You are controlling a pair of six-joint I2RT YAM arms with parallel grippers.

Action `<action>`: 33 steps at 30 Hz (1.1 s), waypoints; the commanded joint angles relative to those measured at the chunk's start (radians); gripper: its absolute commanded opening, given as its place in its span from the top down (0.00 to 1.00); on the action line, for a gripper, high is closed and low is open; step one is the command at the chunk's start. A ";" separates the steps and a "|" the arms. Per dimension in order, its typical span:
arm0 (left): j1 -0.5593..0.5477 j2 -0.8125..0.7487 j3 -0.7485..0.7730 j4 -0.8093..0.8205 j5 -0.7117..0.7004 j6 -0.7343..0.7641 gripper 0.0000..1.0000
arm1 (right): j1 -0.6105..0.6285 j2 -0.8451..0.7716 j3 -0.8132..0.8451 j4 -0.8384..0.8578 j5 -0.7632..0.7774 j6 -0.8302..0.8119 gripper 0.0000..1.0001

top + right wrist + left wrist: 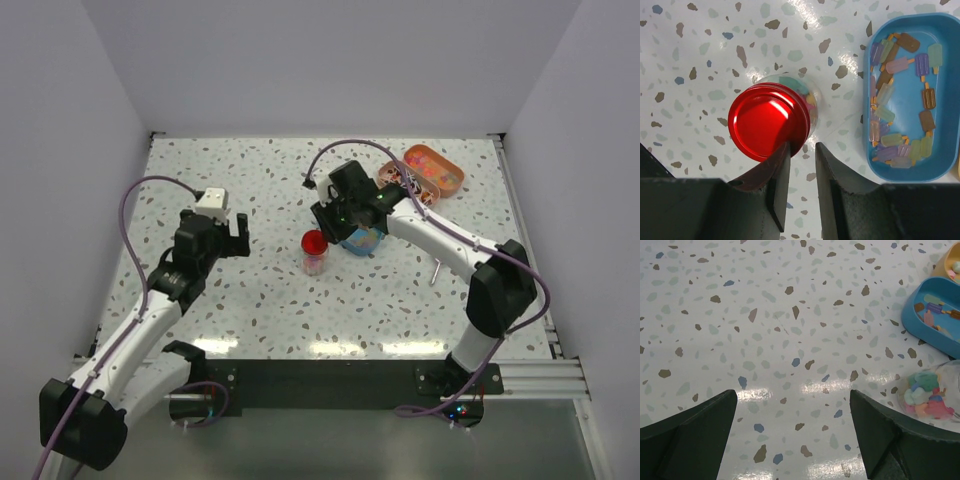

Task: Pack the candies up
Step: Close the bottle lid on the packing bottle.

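The candies (927, 395) are small pastel sweets inside a clear jar (314, 262) near the table's middle. A red round lid (767, 122) sits on top of the jar, and some candies (802, 90) show beneath its far edge. More candies fill an orange oval tin (432, 168) at the back right. My right gripper (802, 145) hovers over the jar. Its jaws stand a narrow gap apart with only table between them, and the left fingertip overlaps the lid's near rim. My left gripper (792, 435) hangs wide open over bare table, left of the jar.
A blue oval tin (945, 165) with small ice-lolly pieces inside lies just right of the jar. A thin silver rod (436, 272) lies on the table right of it. White walls close in the speckled table on three sides.
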 commanded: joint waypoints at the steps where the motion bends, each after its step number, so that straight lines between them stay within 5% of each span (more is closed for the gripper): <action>1: 0.007 0.011 -0.001 0.072 0.066 0.013 0.00 | 0.002 -0.051 -0.071 -0.005 -0.016 0.010 0.70; 12: -0.066 0.094 -0.009 0.162 0.169 -0.080 0.00 | 0.002 -0.068 -0.037 0.029 -0.039 0.010 0.71; 18: -0.224 0.141 -0.050 0.311 0.078 -0.099 0.00 | -0.023 -0.097 0.024 0.064 -0.016 0.008 0.52; 26: -0.316 0.201 -0.266 0.784 0.121 0.040 0.00 | -0.135 -0.147 -0.048 0.158 -0.233 -0.091 0.35; 33: -0.351 0.351 -0.316 1.018 0.201 0.128 0.00 | -0.193 -0.164 -0.160 0.299 -0.413 -0.160 0.29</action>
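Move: Close beside the right fingertips, the bottle lid lies about 4 cm left, 1 cm back and 2 cm below that hand, already on top of the packing bottle. The blue tray sits some 8 cm ahead of the right hand, 4 cm to its right and 12 cm lower. From the open left hand the packing bottle is about 20 cm to the right, level fore and aft, its middle roughly 10 cm below. Sweeping right about 14 cm, then also sinking some 7 cm and turning about 30 degrees clockwise, the wide-open left hand comes in on the packing bottle. The right hand, fingertips at the lid's rim, first slips back about 1.5 cm, then lifts clear, going up, forward and right towards the blue tray while its fingers spread well apart. ##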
